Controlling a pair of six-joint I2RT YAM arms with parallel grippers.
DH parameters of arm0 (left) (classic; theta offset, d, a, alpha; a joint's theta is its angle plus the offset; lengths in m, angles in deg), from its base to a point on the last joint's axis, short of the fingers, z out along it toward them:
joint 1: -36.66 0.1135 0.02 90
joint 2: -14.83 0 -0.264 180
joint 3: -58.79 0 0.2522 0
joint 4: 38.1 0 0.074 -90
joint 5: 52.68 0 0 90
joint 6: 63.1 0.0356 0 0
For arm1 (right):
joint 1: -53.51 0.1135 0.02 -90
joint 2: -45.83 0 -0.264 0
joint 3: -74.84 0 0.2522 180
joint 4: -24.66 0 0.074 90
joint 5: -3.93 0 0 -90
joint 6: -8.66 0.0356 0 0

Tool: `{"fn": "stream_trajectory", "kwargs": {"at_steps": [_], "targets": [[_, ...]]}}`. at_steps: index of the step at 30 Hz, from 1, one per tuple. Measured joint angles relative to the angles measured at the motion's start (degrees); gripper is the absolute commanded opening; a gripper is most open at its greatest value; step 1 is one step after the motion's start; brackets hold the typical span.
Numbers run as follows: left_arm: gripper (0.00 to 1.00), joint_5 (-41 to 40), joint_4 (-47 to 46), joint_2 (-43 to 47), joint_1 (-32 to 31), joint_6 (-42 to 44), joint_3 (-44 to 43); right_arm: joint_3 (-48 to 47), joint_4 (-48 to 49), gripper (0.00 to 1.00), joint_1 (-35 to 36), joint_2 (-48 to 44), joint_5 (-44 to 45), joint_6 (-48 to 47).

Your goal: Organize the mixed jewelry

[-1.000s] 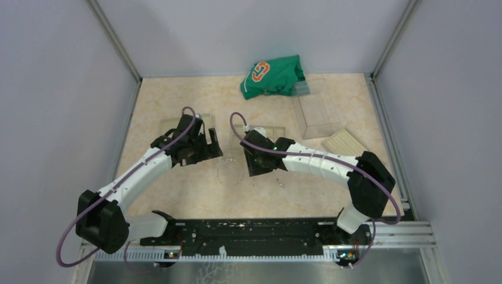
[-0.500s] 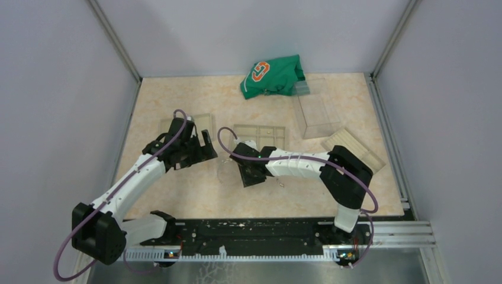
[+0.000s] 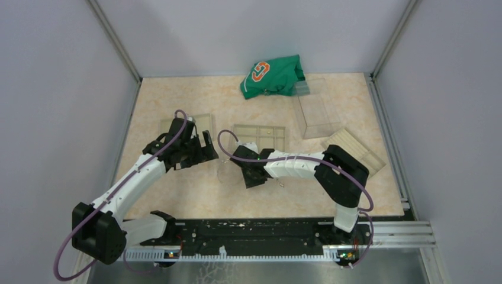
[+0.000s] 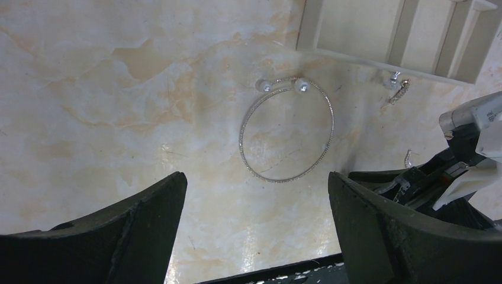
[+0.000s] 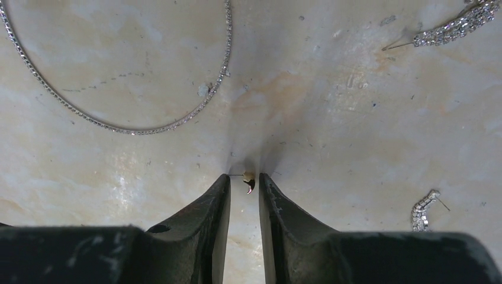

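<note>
A thin sparkly bangle (image 4: 243,127) with two pearl ends lies flat on the marble table; its lower arc (image 5: 118,127) shows in the right wrist view. A tiny stud earring (image 5: 249,177) lies on the table between the tips of my right gripper (image 5: 244,176), whose jaws stand a narrow gap apart on either side of it. Two sparkly strip earrings (image 5: 453,28) (image 5: 423,210) lie to the right. My left gripper (image 4: 254,177) hangs wide open and empty just short of the bangle. From above, both grippers (image 3: 204,145) (image 3: 253,179) flank the bangle.
Two shallow compartmented trays (image 3: 204,121) (image 3: 260,135) lie behind the grippers. A clear box (image 3: 317,115) and a ribbed lid (image 3: 355,148) sit at the right. A green cloth (image 3: 272,76) lies at the back. Another small earring (image 4: 398,92) rests beside a tray edge (image 4: 379,59).
My right arm has drawn back and left, lowering its gripper beside the bangle, and its jaws have narrowed around the stud. The left gripper shifted slightly left and toward me.
</note>
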Motion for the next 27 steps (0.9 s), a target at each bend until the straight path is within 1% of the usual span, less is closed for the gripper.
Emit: {"fn": "stream_trajectory", "kwargs": {"at_steps": [7,10,12,21,24,27], "targets": [[0.96,0.0,0.0,0.0,0.0,0.1,0.0,-0.3,0.3,0.14,0.0,0.3,0.7,-0.3],[0.96,0.0,0.1,0.0,0.0,0.1,0.0,-0.6,0.3,0.07,0.0,0.5,1.0,-0.4],[0.96,0.0,0.1,0.0,0.0,0.1,0.0,-0.9,-0.1,0.01,0.0,0.6,1.2,-0.4],[0.96,0.0,0.0,0.0,0.0,0.0,0.0,-3.7,-4.7,0.0,-0.1,0.5,5.1,-0.9],[0.96,0.2,-0.1,-0.2,0.0,0.0,0.0,-4.3,-5.7,0.0,-1.4,-0.1,6.1,-1.6],[0.96,0.3,-0.1,-0.7,0.0,0.0,0.0,-4.7,-6.6,0.0,-5.1,-1.4,6.6,-2.8]]}}
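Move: The right fingertips already straddle the small gold earring, about 1 cm below the hand point and otherwise straight under it. From this hand the middle tray is centred about 15 cm ahead and 2 cm right; the round necklace 4 cm ahead, 7 cm left; a crystal earring 9 cm right, level with it. From the left hand the gold earring lies roughly 15 cm right, 7 cm back and 12 cm below. Right fingers pinch the gold earring, then carry it forward and right about 5 cm, rising 3, towards the tray. ##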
